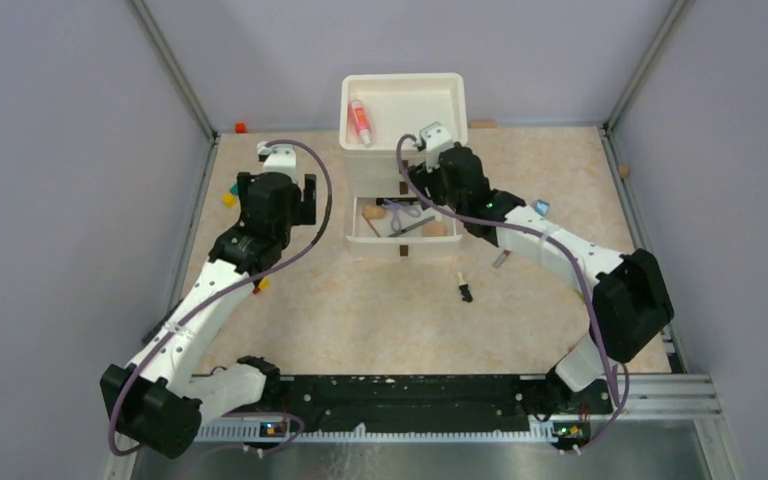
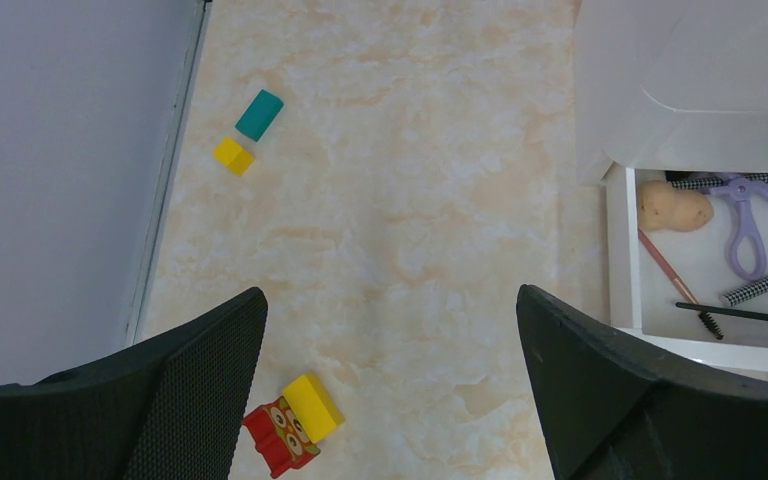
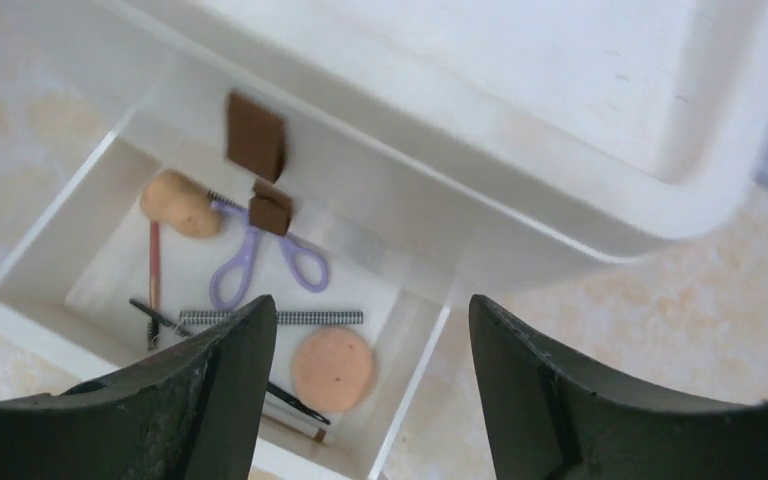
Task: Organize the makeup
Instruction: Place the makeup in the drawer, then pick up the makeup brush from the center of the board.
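The white organiser's drawer [image 3: 415,375] stands pulled out. Inside lie a round peach sponge [image 3: 332,368], an egg-shaped sponge [image 3: 178,203], purple scissor-like tongs [image 3: 260,255], a checked pencil [image 3: 290,317], a pink pencil [image 3: 154,265] and a black wand [image 3: 150,312]. My right gripper [image 3: 370,305] hovers open above the drawer's right end [image 1: 438,200], with nothing between its fingers. A pink white-capped spray bottle [image 1: 360,122] lies in the top tray [image 1: 457,100]. A small black-tipped stick [image 1: 465,290] and a silver tube [image 1: 501,259] lie on the table. My left gripper [image 2: 390,295] is wide open and empty over bare table left of the drawer.
Toy blocks lie around the left arm: a teal one [image 2: 259,114], a yellow one [image 2: 232,155] and a red and yellow one [image 2: 290,422]. A small blue thing [image 1: 541,207] sits by the right arm. Grey walls close in both sides.
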`<state>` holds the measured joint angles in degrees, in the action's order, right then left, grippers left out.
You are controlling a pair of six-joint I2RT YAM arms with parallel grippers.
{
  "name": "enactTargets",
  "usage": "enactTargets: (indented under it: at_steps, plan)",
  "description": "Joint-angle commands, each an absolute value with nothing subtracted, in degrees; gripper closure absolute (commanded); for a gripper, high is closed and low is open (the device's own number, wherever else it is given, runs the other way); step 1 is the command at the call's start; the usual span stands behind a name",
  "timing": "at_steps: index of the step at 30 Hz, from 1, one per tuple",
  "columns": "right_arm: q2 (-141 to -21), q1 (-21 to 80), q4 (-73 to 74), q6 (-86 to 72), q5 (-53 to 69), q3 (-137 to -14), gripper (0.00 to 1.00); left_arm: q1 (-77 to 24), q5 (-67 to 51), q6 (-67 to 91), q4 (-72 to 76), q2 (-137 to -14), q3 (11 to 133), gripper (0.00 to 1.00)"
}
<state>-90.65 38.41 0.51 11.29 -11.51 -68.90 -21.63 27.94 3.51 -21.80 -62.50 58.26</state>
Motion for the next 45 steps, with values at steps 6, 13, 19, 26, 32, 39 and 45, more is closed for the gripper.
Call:
enactTargets:
  at_steps: [6, 13, 19, 26, 32, 39, 45]
  plan:
    - [-83.55, 28.86, 25.41, -29.13, -28.37, -70.59, 0.16, -21.35, 26.9, 4.15, -18.92, -61.11, 57.93, 0.01]
    - [-74.56, 13.22, 31.62, -39.37, -23.19, -60.45, 0.13, -21.34, 26.69, 4.22, -18.43, -61.34, 57.55, 0.01]
    - [-73.36, 9.32, 48.56, -51.88, -37.72, -61.71, 0.01, -21.34, 25.43, 4.61, -17.9, -62.37, 57.5, 0.01]
    - [-68.43, -1.56, 51.7, -56.71, -33.24, -54.7, 0.01, -21.32, 18.88, 6.39, -17.97, -64.18, 58.55, 0.01]
    - [-62.05, -13.71, 47.95, -54.68, -22.61, -44.34, 0.01, -21.43, 14.96, 5.73, -18.57, -64.78, 60.42, 0.01]
    - [-59.06, -18.28, 48.85, -55.1, -19.69, -39.47, 0.04, -21.48, 11.07, 6.39, -18.85, -66.47, 61.96, 0.01]
    - [-58.28, -18.62, 48.93, -56.09, -18.19, -36.84, 0.07, -21.57, 9.26, 6.62, -19.16, -67.82, 62.75, 0.01]
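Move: The pink makeup brush lies near the table's front edge, about 27 cm back and 36 cm to the right of the right hand, some 19 cm below it. Ten centimetres beyond the brush stands the lego block, with the card deck roughly 6 cm right of the block; the red pencil is about 10 cm back and 20 cm right of the hand. From the left hand, the brush is some 65 cm right and 26 cm back. Towards the pink brush the empty right hand sweeps from above the open drawer, some 35 cm right and 22 cm back while sinking about 15 cm, swinging clockwise roughly 100 degrees until its fingers point steeply down. The fingers finish opening wide; the hand eases to a near stop close above the brush, without visible contact. The open left hand drifts about 6 cm right, towards the drawer. ##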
